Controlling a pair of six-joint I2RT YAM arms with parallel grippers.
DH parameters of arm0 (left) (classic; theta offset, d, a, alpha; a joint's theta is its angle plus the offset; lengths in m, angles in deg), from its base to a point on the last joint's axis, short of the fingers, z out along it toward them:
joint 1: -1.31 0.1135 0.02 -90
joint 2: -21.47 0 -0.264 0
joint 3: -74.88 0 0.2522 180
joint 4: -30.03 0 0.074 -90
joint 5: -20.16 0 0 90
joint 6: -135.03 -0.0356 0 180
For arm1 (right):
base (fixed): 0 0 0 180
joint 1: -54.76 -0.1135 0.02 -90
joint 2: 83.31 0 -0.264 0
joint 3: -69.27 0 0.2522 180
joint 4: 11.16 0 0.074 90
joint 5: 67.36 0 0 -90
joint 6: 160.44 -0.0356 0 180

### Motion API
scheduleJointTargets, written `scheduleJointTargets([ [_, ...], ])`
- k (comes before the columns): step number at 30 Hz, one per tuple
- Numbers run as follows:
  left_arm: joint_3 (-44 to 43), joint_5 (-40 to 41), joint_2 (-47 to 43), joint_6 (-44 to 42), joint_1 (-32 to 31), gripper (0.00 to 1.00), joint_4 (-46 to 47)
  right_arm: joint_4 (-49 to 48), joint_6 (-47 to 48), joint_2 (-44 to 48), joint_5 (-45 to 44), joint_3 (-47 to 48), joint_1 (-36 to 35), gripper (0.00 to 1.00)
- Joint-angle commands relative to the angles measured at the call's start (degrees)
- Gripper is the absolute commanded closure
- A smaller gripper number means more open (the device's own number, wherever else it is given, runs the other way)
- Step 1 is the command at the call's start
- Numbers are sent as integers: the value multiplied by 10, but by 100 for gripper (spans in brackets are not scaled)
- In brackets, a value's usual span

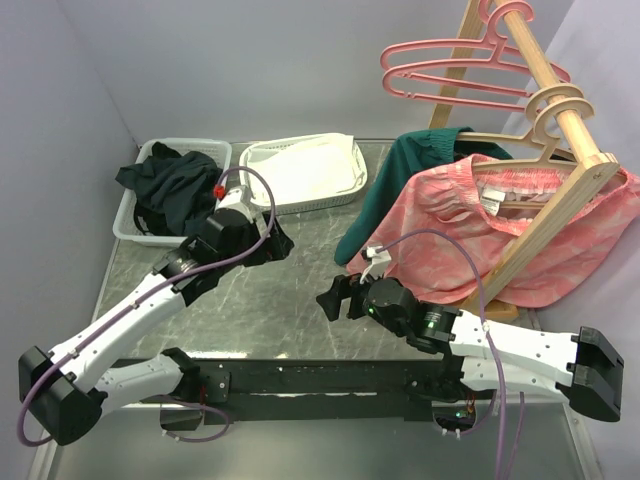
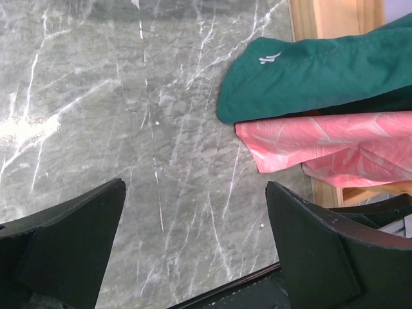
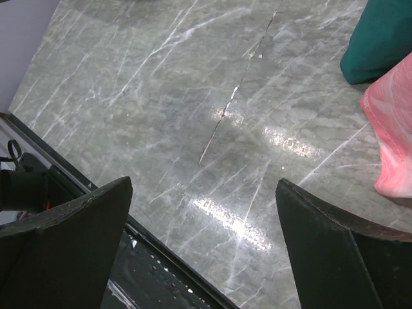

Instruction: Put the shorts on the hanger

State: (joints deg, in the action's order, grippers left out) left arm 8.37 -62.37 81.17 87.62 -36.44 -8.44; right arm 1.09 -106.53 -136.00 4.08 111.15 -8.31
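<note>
Two thin pink hangers hang high on the sloping wooden rack at the back right. Pink patterned shorts hang lower on that rack from a pale wooden hanger, with a green garment draped beside them down to the table. My left gripper is open over the table's middle, left of both garments, and holds nothing. My right gripper is open and holds nothing, just in front of the pink hem. In the wrist views the green garment and the pink shorts lie beyond the open jaws.
A grey basket with dark clothes stands at the back left, and a white basket stands beside it. The rack's wooden foot rests on the marble table. A black rail runs along the near edge.
</note>
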Motion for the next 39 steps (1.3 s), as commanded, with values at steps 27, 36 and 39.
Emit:
scheduleJointTargets([
  [27,-353,73,349,55,390,3,-229,-11,32,-75,27,53,6,0],
  [36,-254,49,328,62,389,4,-189,-27,29,-91,34,38,9,0],
  [39,-219,34,315,70,389,12,-167,-36,28,-102,38,39,9,0],
])
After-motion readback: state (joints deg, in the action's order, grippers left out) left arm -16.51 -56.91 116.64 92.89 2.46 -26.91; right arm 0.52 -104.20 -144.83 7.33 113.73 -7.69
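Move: The dark shorts lie bunched in the left basket, some 18 cm ahead of the left gripper, 25 cm to its left and roughly 17 cm below. That basket's middle is about 18 cm ahead and 27 cm left of this gripper. The white basket stands roughly 21 cm ahead and 4 cm to its right. From the right gripper, the dark shorts are about 28 cm ahead, 36 cm left and 11 cm lower. Swing the open left gripper left and forward towards the dark shorts, about 24 cm left and 16 cm forward at nearly the same height, turning it some 45 degrees counter-clockwise. Then sink roughly 10 cm over the near part of their basket, easing back a little and tipping the fingers down. Lower the open right gripper a few centimetres, drifting slightly left. ##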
